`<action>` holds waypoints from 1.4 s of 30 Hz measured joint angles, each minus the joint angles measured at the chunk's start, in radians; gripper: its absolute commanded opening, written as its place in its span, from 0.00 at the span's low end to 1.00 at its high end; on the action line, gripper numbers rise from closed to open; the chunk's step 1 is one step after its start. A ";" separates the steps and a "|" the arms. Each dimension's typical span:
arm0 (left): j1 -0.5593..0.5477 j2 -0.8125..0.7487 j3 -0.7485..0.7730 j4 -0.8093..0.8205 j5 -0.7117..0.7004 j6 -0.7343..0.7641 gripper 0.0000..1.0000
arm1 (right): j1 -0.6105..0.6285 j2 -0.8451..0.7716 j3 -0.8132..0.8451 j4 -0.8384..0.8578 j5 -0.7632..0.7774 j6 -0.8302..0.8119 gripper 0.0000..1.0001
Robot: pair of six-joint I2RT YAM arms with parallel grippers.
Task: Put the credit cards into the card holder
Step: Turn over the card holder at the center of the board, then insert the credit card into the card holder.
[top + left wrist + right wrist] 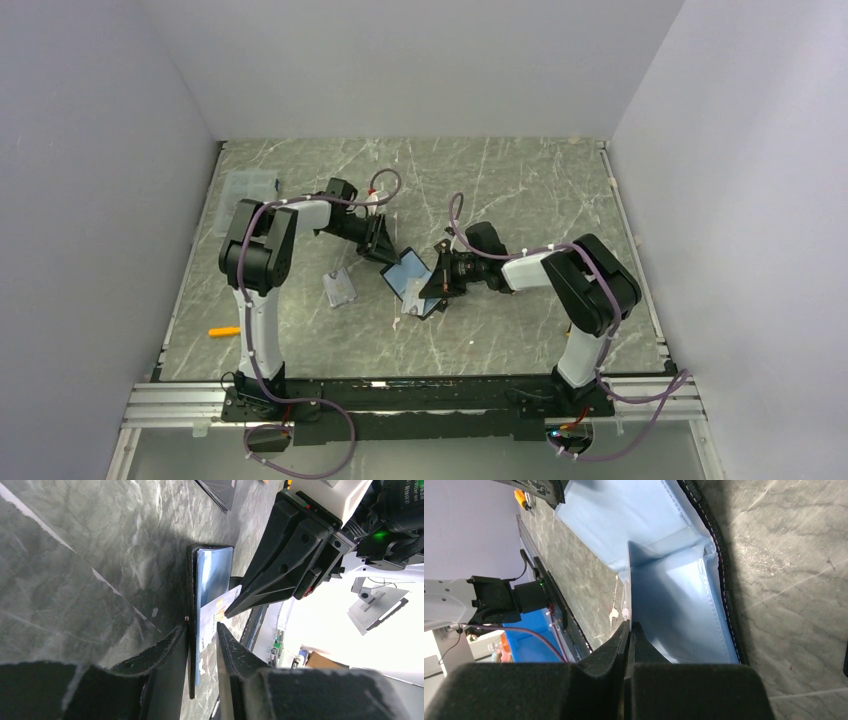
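Note:
The card holder (408, 272) lies open at mid-table, black outside with shiny bluish pockets (674, 605). My left gripper (201, 626) straddles its edge (214, 572). One finger lies against the black cover, and the other stands slightly off the blue lining, so the jaws are open. My right gripper (629, 623) is shut on a thin credit card (628, 585), seen edge-on at the pocket. In the left wrist view that card (216, 615) is pale with orange print, and it sits at the right gripper's tips (229, 614). In the top view the two grippers (383, 250) (437, 283) face each other across the holder.
A small pale grey card lies left of the holder. A clear plastic box (248, 187) sits at the back left. An orange item (224, 331) lies near the front left. A flat black stack (218, 492) lies past the holder. Walls close in the table's sides.

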 measured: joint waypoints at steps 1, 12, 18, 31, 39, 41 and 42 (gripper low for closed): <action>-0.002 0.001 0.002 -0.005 -0.001 0.002 0.31 | 0.000 0.003 0.000 0.002 -0.002 0.000 0.00; -0.047 0.002 0.005 -0.018 -0.090 0.027 0.06 | -0.001 0.016 0.000 0.019 -0.021 0.013 0.00; -0.047 -0.018 -0.056 0.017 -0.190 -0.016 0.05 | -0.017 0.005 -0.026 0.028 -0.025 0.031 0.00; -0.058 -0.123 -0.217 0.096 -0.228 -0.114 0.06 | -0.039 -0.042 -0.122 0.093 -0.074 0.097 0.00; -0.060 -0.129 -0.230 0.111 -0.230 -0.127 0.06 | -0.040 -0.019 -0.154 0.150 -0.117 0.129 0.00; -0.060 -0.130 -0.232 0.114 -0.230 -0.127 0.06 | -0.040 -0.018 -0.170 0.160 -0.124 0.134 0.00; -0.060 -0.132 -0.232 0.114 -0.230 -0.127 0.06 | -0.040 -0.018 -0.176 0.164 -0.127 0.135 0.00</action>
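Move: The open card holder lies under and nearer than the left hand, its middle some 5 cm back, 2 cm right and 4 cm down. The loose cards are about 5 cm back, 12 cm left; the black card roughly 1 cm ahead, 11 cm right. From the right hand, already holding a credit card at the holder's sleeve, the holder's middle is about 5 cm left, 1 cm ahead, 2 cm down. Left hand sinks 3 cm, pinches the holder's edge, draws back 4 cm; right, still gripping the card, follows. ##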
